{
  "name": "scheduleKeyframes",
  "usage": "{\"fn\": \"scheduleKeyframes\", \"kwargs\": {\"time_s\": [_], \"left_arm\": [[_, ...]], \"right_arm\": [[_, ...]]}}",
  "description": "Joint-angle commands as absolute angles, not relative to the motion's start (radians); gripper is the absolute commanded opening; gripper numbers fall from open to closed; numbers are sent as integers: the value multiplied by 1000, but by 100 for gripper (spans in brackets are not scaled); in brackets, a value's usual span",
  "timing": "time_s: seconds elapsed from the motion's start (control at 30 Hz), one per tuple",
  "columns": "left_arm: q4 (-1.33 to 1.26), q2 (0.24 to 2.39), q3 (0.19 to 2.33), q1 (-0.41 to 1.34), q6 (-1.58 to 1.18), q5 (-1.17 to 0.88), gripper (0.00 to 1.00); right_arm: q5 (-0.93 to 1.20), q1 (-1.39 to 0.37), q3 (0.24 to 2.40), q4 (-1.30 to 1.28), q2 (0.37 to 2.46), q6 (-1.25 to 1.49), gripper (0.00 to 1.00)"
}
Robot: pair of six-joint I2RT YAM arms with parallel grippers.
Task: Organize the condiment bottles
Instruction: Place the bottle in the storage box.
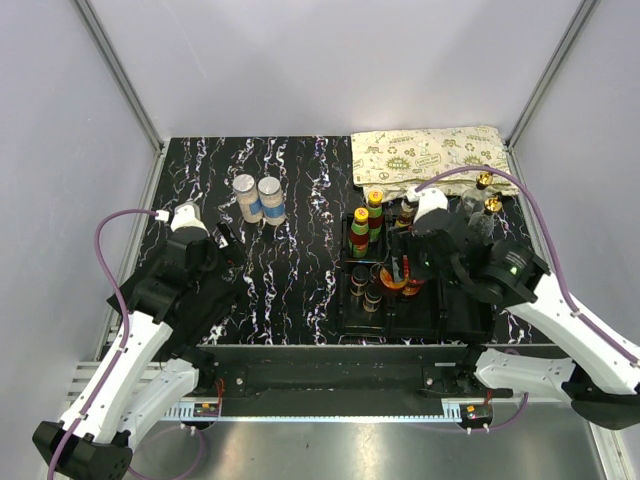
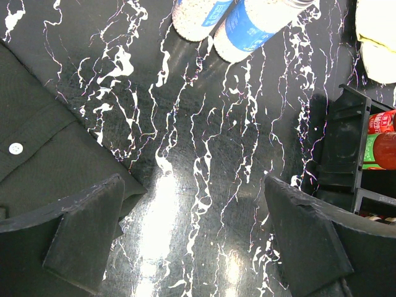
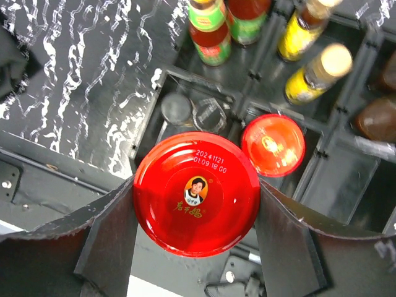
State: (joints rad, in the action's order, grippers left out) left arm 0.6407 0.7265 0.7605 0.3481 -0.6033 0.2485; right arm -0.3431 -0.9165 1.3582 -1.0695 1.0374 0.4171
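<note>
My right gripper (image 3: 196, 193) is shut on a red-lidded jar (image 3: 196, 204), one finger on each side of the lid, held above the near edge of the black compartment tray (image 3: 154, 117). A second red-lidded jar (image 3: 273, 145) stands in the tray just behind it. Slim red-and-green sauces (image 3: 210, 31) and yellow bottles (image 3: 318, 74) fill the far compartments. From above, the right gripper (image 1: 400, 272) is over the tray (image 1: 460, 315). Two grey-lidded shakers (image 1: 258, 199) stand on the table. My left gripper (image 1: 225, 240) is open and holds nothing, with the shakers (image 2: 257, 28) ahead of it.
A patterned cloth bag (image 1: 430, 155) lies at the back right, with two clear gold-spouted bottles (image 1: 488, 195) in front of it. Two small jars (image 3: 193, 112) sit in the tray's near-left compartment. Black fabric with a button (image 2: 37, 136) lies left of the left gripper (image 2: 198, 235).
</note>
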Motion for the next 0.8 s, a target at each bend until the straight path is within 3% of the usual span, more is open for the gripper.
{"fn": "scheduleKeyframes", "kwargs": {"time_s": [0.0,0.77], "left_arm": [[612,733,769,344,-603,273,99],[612,735,767,344,-604,272,99]], "right_arm": [[-376,-922,1359,-1043,959,491,0],[-527,-923,1164,-1190,913,716,0]]}}
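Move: The spot for the held red-lidded jar, the free near half of the storage box's middle front compartment, lies about 3 cm back from the right hand, 6 cm to its right and some 18 cm below. The red jar already standing there is roughly 5 cm ahead and 6 cm right; the dark-lidded jars are some 5 cm ahead and 3 cm left, all well below. From the left hand, the spot is about 42 cm right, 9 cm back and 9 cm below. Keep the right gripper shut on the red-lidded jar and carry it back and to the right, away from the dark-lidded jars. Then let it sink more steeply, still drifting right, towards the free near half of the middle compartment, about 6 cm down and 5 cm right in all. Tip the fingers some 10 degrees further down while turning the wrist about as much clockwise. ##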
